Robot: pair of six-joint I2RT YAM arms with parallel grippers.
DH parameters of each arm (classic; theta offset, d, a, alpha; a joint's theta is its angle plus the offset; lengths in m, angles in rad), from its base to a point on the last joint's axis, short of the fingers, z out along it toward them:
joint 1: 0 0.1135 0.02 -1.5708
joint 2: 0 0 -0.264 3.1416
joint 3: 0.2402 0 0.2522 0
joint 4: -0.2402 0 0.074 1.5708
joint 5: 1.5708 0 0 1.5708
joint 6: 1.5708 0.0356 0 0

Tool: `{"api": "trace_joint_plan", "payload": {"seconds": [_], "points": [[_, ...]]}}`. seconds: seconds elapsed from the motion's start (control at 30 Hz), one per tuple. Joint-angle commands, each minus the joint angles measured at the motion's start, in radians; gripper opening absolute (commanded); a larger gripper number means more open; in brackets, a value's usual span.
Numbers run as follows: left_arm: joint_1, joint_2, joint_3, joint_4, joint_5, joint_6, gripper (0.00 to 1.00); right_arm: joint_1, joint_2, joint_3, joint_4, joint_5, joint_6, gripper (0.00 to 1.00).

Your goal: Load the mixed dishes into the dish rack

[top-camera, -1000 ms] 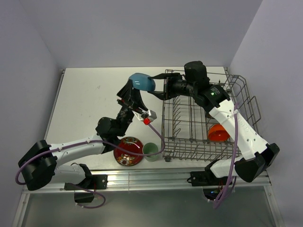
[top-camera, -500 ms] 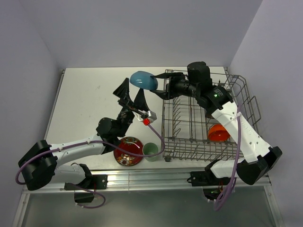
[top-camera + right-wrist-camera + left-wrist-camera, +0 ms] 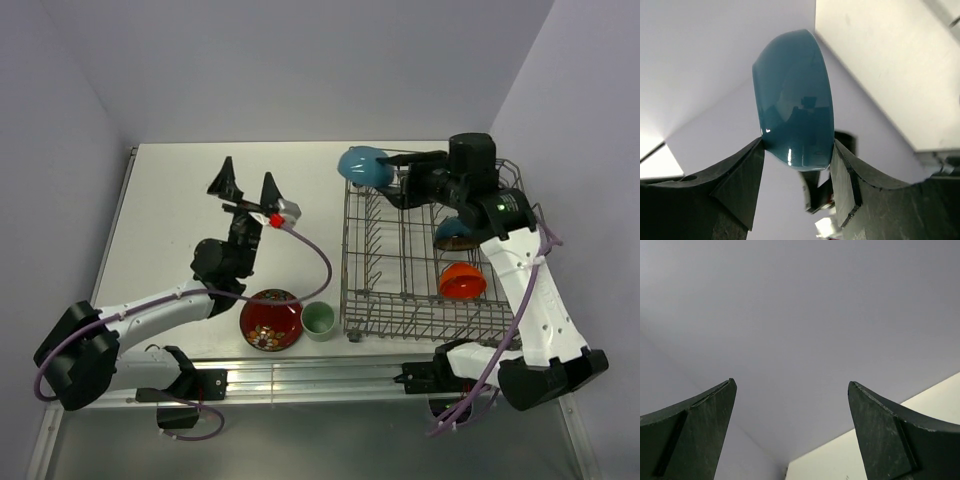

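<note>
The blue bowl (image 3: 360,165) hangs on edge above the far left corner of the dish rack (image 3: 420,300), with my right gripper (image 3: 388,172) shut on it. In the right wrist view the blue bowl (image 3: 795,100) is clamped between both pads of that gripper (image 3: 797,150). An orange-red bowl (image 3: 462,281) and a dark bowl (image 3: 455,234) stand inside the rack. The red patterned plate (image 3: 271,320) and the pale green cup (image 3: 318,320) rest on the table left of the rack. My left gripper (image 3: 246,186) is raised over the table, open and empty; its own view (image 3: 791,382) shows wall and part of the table.
The white table (image 3: 180,200) is boxed in by pale walls at the left, back and right. The rack fills the right half, with its upright tines and high wire sides. The left arm's purple cable (image 3: 325,262) loops close to the rack's left side.
The left gripper opened, let go of the blue bowl and drew back to the left. The right gripper carried the bowl rightward, over the rack's far left corner.
</note>
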Motion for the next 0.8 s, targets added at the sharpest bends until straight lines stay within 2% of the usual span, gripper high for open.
{"api": "trace_joint_plan", "payload": {"seconds": [0.0,0.13,0.2,0.47,0.77], "points": [[0.046,0.033,0.098,0.016,-0.139,-0.213,0.99,-0.08,-0.084,-0.001,-0.097,0.084,-0.156,0.0],[0.073,0.134,0.234,0.061,-0.27,-0.329,0.99,-0.132,-0.119,-0.041,-0.177,0.151,-0.229,0.0],[0.081,0.183,0.328,-0.036,-0.303,-0.439,0.99,-0.15,-0.122,-0.039,-0.204,0.194,-0.24,0.0],[0.127,0.211,0.428,-0.217,-0.29,-0.685,0.98,-0.256,-0.031,0.044,-0.272,0.294,-0.34,0.0],[0.165,0.239,0.437,-0.272,-0.333,-0.718,0.97,-0.503,0.095,0.085,-0.255,0.341,-0.46,0.0]]}}
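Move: The right hand already pinches the blue bowl. The spot it is being taken to, the empty tines beyond the dark bowl, is roughly 14 cm ahead, 22 cm right and 31 cm below. The dark bowl sits about 5 cm ahead and 23 cm right, the orange bowl some 8 cm back and 22 cm right, both about 33 cm lower. From the empty left hand, that spot is about 12 cm ahead, 47 cm right and 31 cm down. Still pinching the blue bowl, the right hand carries it about 20 cm right across the rack towards the far-right tines, sinking nearly 9 cm; a slight drift back becomes forward travel. It rolls some 30 degrees, its fingers swinging from forward-left to more straight ahead and steeper down. The empty left hand, still open, goes about 9 cm forward over bare table, rolling nearly 40 degrees. ##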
